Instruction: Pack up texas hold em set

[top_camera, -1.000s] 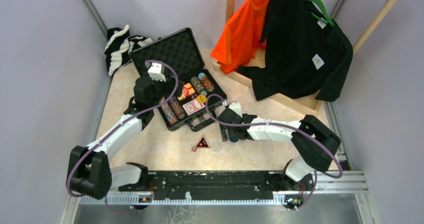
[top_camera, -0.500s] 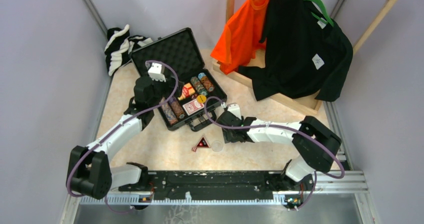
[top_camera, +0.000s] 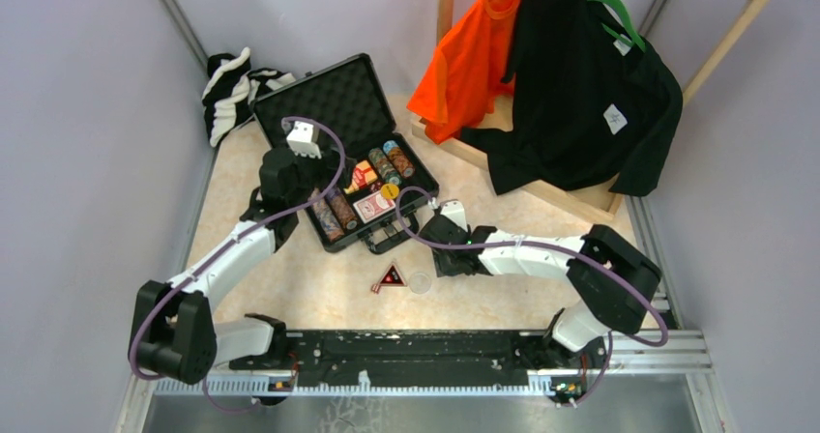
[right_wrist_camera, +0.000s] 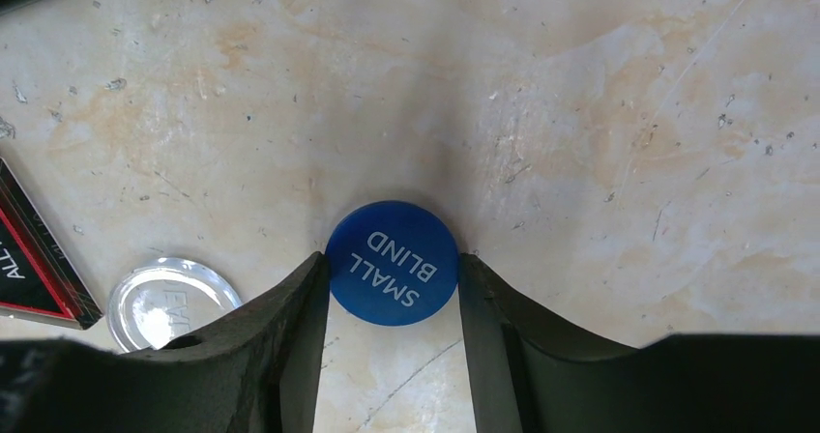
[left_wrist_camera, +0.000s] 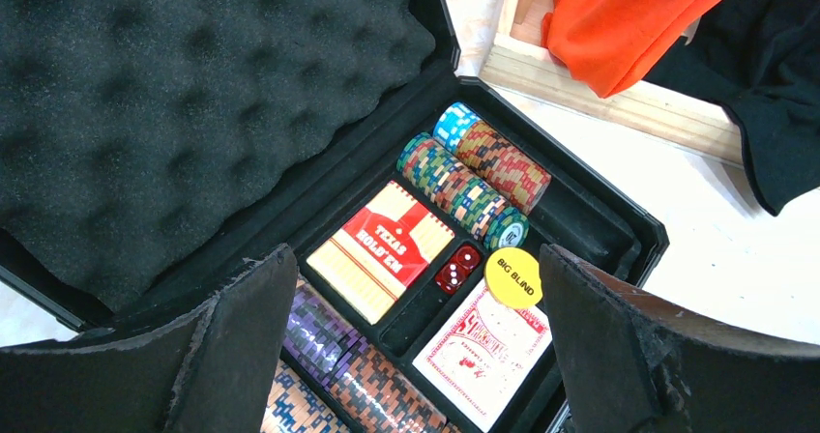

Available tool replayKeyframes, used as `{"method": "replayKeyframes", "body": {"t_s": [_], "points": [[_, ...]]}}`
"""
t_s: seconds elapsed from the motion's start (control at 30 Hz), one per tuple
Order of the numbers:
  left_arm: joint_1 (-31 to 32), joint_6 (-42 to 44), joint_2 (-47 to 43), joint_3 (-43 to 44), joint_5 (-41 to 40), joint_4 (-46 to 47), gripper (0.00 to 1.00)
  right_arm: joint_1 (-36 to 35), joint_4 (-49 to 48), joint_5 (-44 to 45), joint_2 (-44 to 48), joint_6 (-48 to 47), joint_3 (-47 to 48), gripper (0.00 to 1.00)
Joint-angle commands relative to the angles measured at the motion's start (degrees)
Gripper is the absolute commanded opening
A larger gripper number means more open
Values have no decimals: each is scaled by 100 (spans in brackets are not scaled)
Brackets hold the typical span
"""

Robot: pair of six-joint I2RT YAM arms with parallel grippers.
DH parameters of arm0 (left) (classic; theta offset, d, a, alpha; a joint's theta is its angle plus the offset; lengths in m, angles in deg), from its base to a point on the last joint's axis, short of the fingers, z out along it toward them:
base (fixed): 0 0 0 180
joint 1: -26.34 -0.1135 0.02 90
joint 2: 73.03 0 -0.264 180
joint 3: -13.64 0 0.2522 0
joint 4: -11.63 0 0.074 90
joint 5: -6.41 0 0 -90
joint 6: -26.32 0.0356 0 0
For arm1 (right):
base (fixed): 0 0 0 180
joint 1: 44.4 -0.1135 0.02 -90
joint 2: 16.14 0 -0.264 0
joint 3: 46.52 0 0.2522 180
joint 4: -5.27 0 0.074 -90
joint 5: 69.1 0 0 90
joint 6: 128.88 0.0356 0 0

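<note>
The black briefcase (top_camera: 329,100) lies open with its foam lid up. Its tray holds rows of poker chips (left_wrist_camera: 464,177), a red card deck (left_wrist_camera: 483,346), two red dice (left_wrist_camera: 457,268) and a yellow disc (left_wrist_camera: 513,277) resting on the deck. My left gripper (left_wrist_camera: 416,259) hovers open over the tray with nothing in it. On the table, my right gripper (right_wrist_camera: 392,269) is shut on the blue disc (right_wrist_camera: 392,263), one finger touching each side of it. The clear disc (right_wrist_camera: 169,301) and the black-red triangle (top_camera: 391,277) lie just left of it.
An orange shirt (top_camera: 474,46) and a black shirt (top_camera: 580,85) hang on a wooden rack (top_camera: 541,187) at the back right. A black-and-white striped cloth (top_camera: 232,90) lies behind the case on the left.
My right gripper's jaws have closed in onto the blue disc, and the wrist has settled slightly lower and to the left. The left arm has not moved.
</note>
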Motion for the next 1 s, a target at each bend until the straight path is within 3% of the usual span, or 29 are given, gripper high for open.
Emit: {"method": "replayKeyframes", "body": {"t_s": [0.0, 0.5, 0.97], "points": [[-42, -27, 43, 1, 51, 85, 99, -92, 283, 148, 99, -125, 283, 44], [-155, -283, 141, 169, -46, -214, 99, 93, 321, 233, -525, -936, 1760, 44], [-1025, -1059, -48, -146, 233, -193, 99, 457, 407, -238, -2735, -1940, 4801, 44]]}}
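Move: The right hand already pinches the blue small blind button down at the table. The yellow big blind button, lying in the open case, is about 18 cm ahead and 15 cm to its left, some 3 cm higher. The card deck beside it is roughly 16 cm ahead and 18 cm left, the case handle 7 cm ahead and 13 cm left, and the clear button 3 cm back and 7 cm left. From the left hand, the big blind button lies about 12 cm right, 2 cm ahead and 15 cm below. Left and forward in about equal measure, some 12 cm each way, while rising about 7 cm, the right hand carries the pinched small blind button off the table towards the big blind button in the case, tipping its fingertips forward and turning a little counter-clockwise. Later the open, empty left hand swings about 5 cm left and slightly down, clearing the case. ##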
